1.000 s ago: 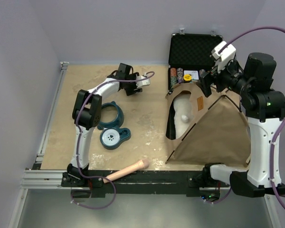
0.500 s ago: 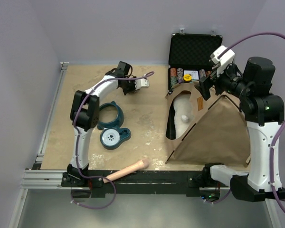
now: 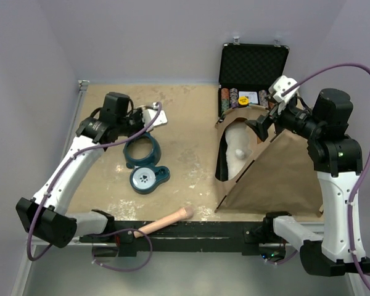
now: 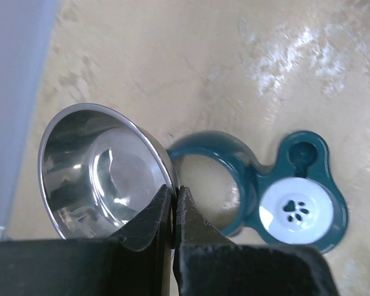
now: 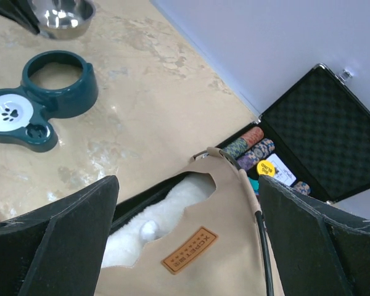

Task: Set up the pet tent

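The tan pet tent (image 3: 277,169) stands as a pyramid at the right, with a dark pole (image 3: 257,155) along its front edge and a fluffy white pillow (image 3: 237,148) in its opening. My right gripper (image 3: 262,126) hovers open just above the tent's top. In the right wrist view, the tent (image 5: 234,253), its pole (image 5: 263,246) and the pillow (image 5: 163,216) lie below the open right gripper (image 5: 188,182). My left gripper (image 3: 143,121) is shut on the rim of a steel bowl (image 4: 102,169) held above the table; it also shows in the left wrist view (image 4: 174,188).
A teal bowl stand (image 3: 143,161) with a white paw-print lid (image 4: 294,209) lies under the left gripper. An open black case with poker chips (image 3: 251,77) stands behind the tent. A beige stick-like toy (image 3: 165,222) lies at the near edge.
The left arm has swung from the far middle of the table back toward the left, carrying the steel bowl over the teal stand. The right gripper moved slightly left and lower over the tent's top.
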Tool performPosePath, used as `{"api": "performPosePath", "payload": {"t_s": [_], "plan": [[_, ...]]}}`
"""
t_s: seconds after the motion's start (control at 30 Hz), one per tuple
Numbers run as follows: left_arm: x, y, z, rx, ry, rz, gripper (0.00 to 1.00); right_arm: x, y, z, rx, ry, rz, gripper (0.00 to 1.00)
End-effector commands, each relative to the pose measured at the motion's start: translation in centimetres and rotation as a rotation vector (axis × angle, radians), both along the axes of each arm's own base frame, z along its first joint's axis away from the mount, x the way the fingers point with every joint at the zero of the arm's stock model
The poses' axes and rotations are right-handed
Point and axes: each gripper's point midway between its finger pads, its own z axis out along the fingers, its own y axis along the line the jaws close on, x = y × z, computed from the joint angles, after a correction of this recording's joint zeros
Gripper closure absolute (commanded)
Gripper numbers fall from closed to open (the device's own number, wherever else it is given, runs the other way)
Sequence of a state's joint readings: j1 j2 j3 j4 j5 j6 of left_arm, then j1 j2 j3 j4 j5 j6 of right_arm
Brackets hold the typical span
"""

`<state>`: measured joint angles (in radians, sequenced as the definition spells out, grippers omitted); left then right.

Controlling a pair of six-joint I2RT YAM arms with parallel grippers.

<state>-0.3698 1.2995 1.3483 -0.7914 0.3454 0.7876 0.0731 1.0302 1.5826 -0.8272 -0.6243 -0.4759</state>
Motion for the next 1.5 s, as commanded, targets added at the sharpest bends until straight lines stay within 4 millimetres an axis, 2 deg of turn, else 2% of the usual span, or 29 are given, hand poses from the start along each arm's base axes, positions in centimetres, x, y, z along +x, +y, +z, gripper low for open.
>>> {"api": "performPosePath", "payload": {"t_s": [0.0,0.1,0.27,0.57,0.73,0.77,0.8,0.9,0.93,0.97,1.0,1.03,1.17,1.27,1.37,1.47], "plan": [[-2.9,1.7,-6.9,0.03,0.232,0.142,1.0,-0.5,1.1,1.1,0.009,-0.075,0.076,0.01],[-3.4,1.4,-8.2,-0.009,0.252,0.163,1.0,-0.6,1.2,1.0,0.015,-0.073,0.085,0.02],[-3.3,1.9,-12.0,0.022,0.305,0.21,1.0,-1.1,1.2,1.5,0.027,-0.079,0.079,0.02],[-2.0,1.7,-15.6,0.018,0.358,0.235,1.0,-2.0,0.7,1.6,0.024,-0.081,0.051,0.02],[-0.6,1.2,-16.4,-0.048,0.434,0.264,1.0,-1.9,0.6,1.4,0.016,-0.077,0.042,0.02],[-0.4,1.0,-16.5,-0.059,0.454,0.269,0.97,-1.9,0.5,1.4,0.017,-0.075,0.04,0.02],[-0.4,0.9,-16.8,-0.063,0.473,0.276,0.89,-1.9,0.5,1.3,0.015,-0.076,0.039,0.01],[-0.6,0.3,-15.9,-0.083,0.519,0.251,0.65,-1.8,0.3,1.4,0.004,-0.081,0.033,0.02],[-0.6,0.1,-15.0,-0.092,0.508,0.232,0.56,-1.9,0.2,1.4,0.001,-0.08,0.027,0.01],[-0.7,0.1,-14.2,-0.09,0.491,0.216,0.41,-1.8,0.2,1.4,-0.002,-0.079,0.025,0.02],[-0.6,0.2,-13.2,-0.084,0.461,0.195,0.31,-1.8,0.1,1.3,-0.006,-0.08,0.021,0.01],[-0.4,0.3,-12.2,-0.077,0.431,0.181,0.27,-2.0,0.1,1.3,-0.008,-0.08,0.022,0.02],[-0.6,1.1,-9.5,0.011,0.359,0.079,0.27,-2.2,0.1,1.2,-0.008,-0.08,0.02,0.02],[-0.6,1.6,-8.5,0.112,0.31,-0.023,0.27,-2.3,0.1,1.1,-0.006,-0.075,0.021,0.02],[-1.6,1.3,-8.9,0.197,0.294,-0.15,0.24,-2.2,0.1,0.9,-0.003,-0.07,0.023,0.02],[-3.0,-0.7,-9.9,0.251,0.273,-0.27,0.23,-2.3,0.2,0.9,0.001,-0.066,0.022,0.01]]}}
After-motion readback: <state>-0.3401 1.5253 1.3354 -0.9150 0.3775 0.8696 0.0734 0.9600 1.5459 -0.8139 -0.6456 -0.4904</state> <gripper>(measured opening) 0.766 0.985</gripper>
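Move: The left gripper still holds the steel bowl by its rim. The holder's empty ring lies almost under that gripper, about 4 cm ahead, 3 cm to its left and 21 cm below. The paw-print dispenser is some 12 cm nearer the base than the ring and level with it sideways; the pink rod lies 30 cm nearer than the ring and 9 cm to its right. From the open right gripper, the ring is roughly 39 cm left, 9 cm ahead and far below. Bring the left gripper down about 16 cm with the steel bowl, drawing back some 5 cm at first and then easing forward again, and tip the fingers downward about 25 degrees to set the bowl into the holder's ring. Open the fingers to release the rim, then lift straight up about 7 cm. ##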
